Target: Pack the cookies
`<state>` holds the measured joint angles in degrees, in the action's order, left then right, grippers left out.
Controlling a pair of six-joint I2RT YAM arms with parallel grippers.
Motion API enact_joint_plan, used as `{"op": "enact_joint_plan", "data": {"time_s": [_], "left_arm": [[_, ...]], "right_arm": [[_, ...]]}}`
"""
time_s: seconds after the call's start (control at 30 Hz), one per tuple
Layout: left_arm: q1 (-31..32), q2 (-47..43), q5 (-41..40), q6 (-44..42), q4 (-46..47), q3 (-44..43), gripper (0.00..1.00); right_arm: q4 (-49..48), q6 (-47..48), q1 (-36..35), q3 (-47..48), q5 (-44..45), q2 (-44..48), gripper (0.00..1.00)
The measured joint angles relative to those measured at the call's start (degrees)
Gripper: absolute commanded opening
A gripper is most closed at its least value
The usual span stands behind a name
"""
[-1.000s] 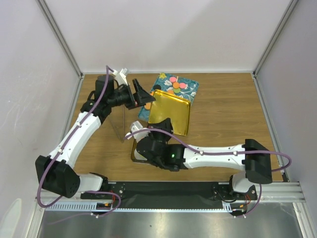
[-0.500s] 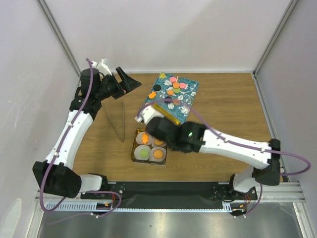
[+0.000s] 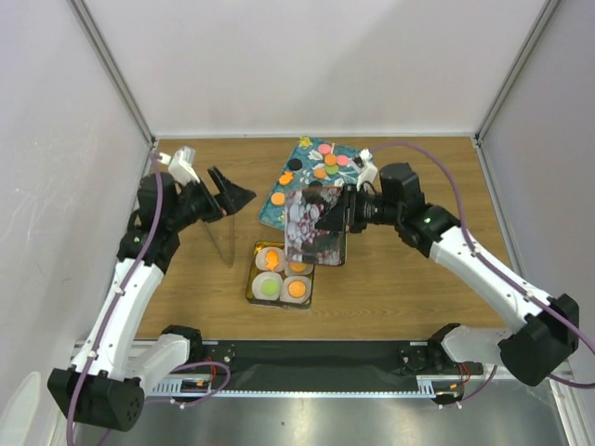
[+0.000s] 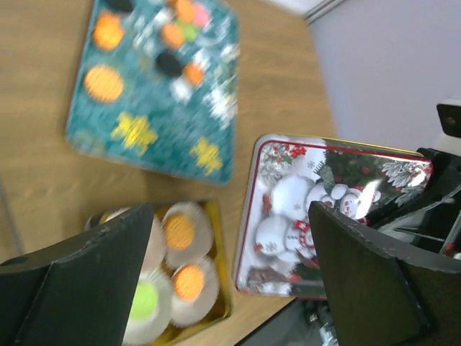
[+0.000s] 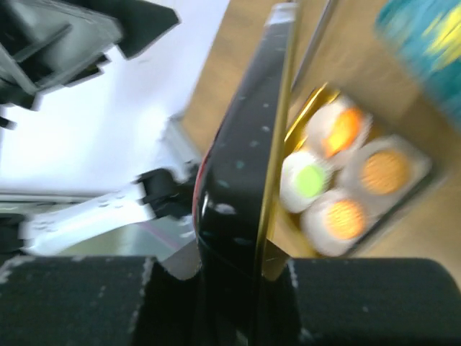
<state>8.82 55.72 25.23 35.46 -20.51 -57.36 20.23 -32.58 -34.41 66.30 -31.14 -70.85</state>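
My right gripper (image 3: 330, 216) is shut on the tin lid (image 3: 314, 230), printed with snowmen, and holds it tilted just right of the gold tin (image 3: 253, 288). In the right wrist view the lid (image 5: 248, 166) stands edge-on between my fingers (image 5: 86, 303). The tin holds white paper cups with cookies: three orange ones (image 3: 271, 259) and a green one (image 3: 270, 289); the far right cup is partly hidden by the lid. More cookies (image 3: 330, 160) lie on the teal tray (image 3: 358, 175). My left gripper (image 3: 231, 192) is open and empty, above the table left of the tin.
In the left wrist view the tin (image 4: 216, 303), the lid (image 4: 310, 209) and the tray (image 4: 155, 137) lie below the open fingers (image 4: 79, 288). Thin metal tongs lie left of the tin. White walls close three sides.
My right arm has turned its wrist and now holds the lid printed side up beside the tin. My left gripper has drawn back to the left and nearer.
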Motion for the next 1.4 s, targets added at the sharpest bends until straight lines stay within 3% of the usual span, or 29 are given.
{"op": "enact_joint_plan", "data": {"time_s": [0.17,0.5,1.0,1.4], "left_arm": [[0.0,-4.1,-3.0,-1.5,-2.5,8.7,0.96],[0.0,-8.9,-10.3,-2.6,-5.1,16.3,0.98],[0.0,-11.9,-12.4,-3.2,-3.3,21.6,1.00],[0.0,-7.6,-8.9,-3.4,1.4,28.1,0.99]], "right_arm": [[-17.1,-14.8,-0.2,-13.5,-7.4,-0.2,0.03],[-37.6,-27.1,-6.1,-18.1,-6.5,-5.9,0.01],[-52.6,-33.5,-8.8,-21.7,-1.0,-18.3,0.01],[-61.6,-37.7,-9.4,-23.6,-0.7,-26.3,0.02]]}}
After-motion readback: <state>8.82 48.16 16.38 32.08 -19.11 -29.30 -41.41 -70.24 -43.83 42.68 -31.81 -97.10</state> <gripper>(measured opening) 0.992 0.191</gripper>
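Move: The right hand holds the lid by its right edge; the open cookie tin's middle lies about 14 cm to its left, 1 cm nearer the base and 24 below. The patterned mat's middle is some 24 cm ahead of the tin and 9 to its right; the tongs lie 16 cm left of the tin, 9 farther out. From the open left hand, the tin is about 7 cm back, 9 to the right and 25 below. Right hand lowers the pinched lid 13 cm, leftward over the tin; open left hand sinks 18 beside it. ##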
